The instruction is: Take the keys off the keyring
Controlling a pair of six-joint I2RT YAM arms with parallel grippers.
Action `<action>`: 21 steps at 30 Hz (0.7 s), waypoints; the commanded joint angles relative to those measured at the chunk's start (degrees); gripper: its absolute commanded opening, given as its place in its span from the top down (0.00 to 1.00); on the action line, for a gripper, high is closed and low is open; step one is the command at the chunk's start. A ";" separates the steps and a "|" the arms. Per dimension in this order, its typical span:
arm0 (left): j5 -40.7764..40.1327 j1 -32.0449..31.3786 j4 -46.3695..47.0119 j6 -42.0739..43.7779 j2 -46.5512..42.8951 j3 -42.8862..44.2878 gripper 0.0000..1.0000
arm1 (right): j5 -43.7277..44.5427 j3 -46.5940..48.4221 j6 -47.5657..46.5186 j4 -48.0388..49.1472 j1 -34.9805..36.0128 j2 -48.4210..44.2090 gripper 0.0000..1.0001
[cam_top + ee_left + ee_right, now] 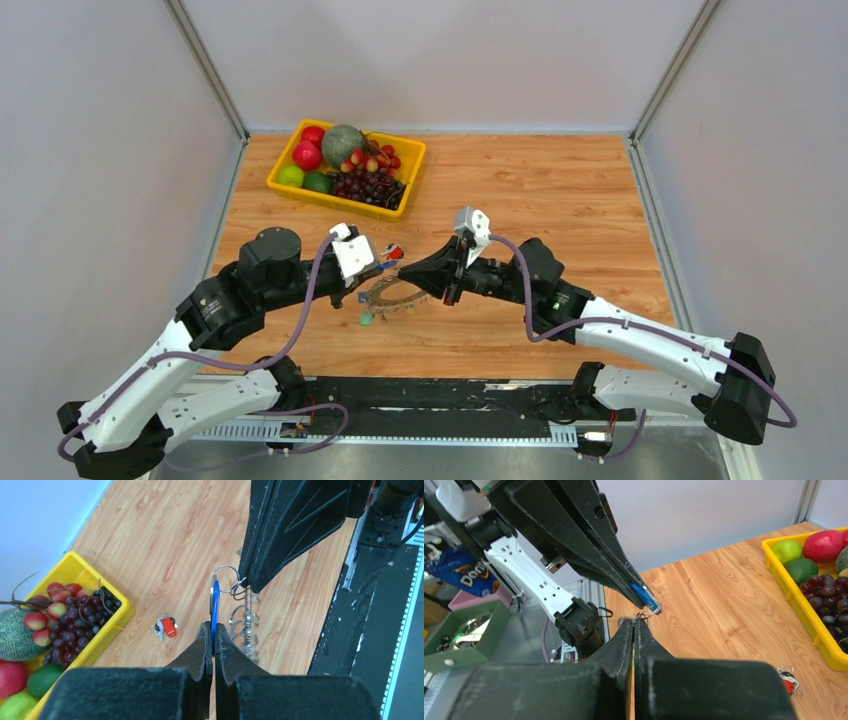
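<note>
My left gripper [211,625] is shut on the blue head of a key [214,604], held edge-on above the table. A small silvery split ring [227,578] joins that key to the keyring [245,625], whose floppy loop hangs down in the air above the wood [392,297]. Coming from the opposite side, my right gripper [634,621] is shut where the small ring meets the keyring, tip to tip with the left one. A red-headed key [167,626] lies loose on the table by the tray. A green-headed key [367,318] hangs from the loop.
A yellow tray [283,160] of fruit and grapes stands at the back left. Grey walls close in the table on three sides. The arms' black base rail [450,395] runs along the near edge. Bare wood lies to the right.
</note>
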 commanded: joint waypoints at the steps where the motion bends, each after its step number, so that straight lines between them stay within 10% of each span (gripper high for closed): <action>1: 4.36 -0.30 3.43 1.43 0.18 3.00 1.00 | -4.94 5.05 -5.14 -6.18 0.19 2.37 1.00; 21: 4.84 -0.33 3.10 0.16 -0.10 3.54 1.00 | 5.21 2.31 -16.64 -13.44 0.16 -3.00 0.56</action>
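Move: The right fingers are pinched on the small wire rings. The keyring's big loop hangs from them, its middle about 5 cm below, 2 cm back and 1 cm to their left. The blue key, held in the left fingers, sits some 3 cm left of the right hand, 1 cm ahead and 1 cm higher; the red fob lies on the table about 18 cm ahead, 2 cm left and 24 cm below. From the left hand, the loop's middle is about 3 cm right, 2 cm back and 5 cm below. The right fingers let go of the small rings beside the blue key, opening to nearly half as the hand sinks about 3 cm and eases forward a little, tips turning down some 10 degrees; late on it draws slightly right, with the keyring's wires between its spread fingers. The left fingers keep their pinch on the blue key, dipping, then drifting about 1 cm back. ##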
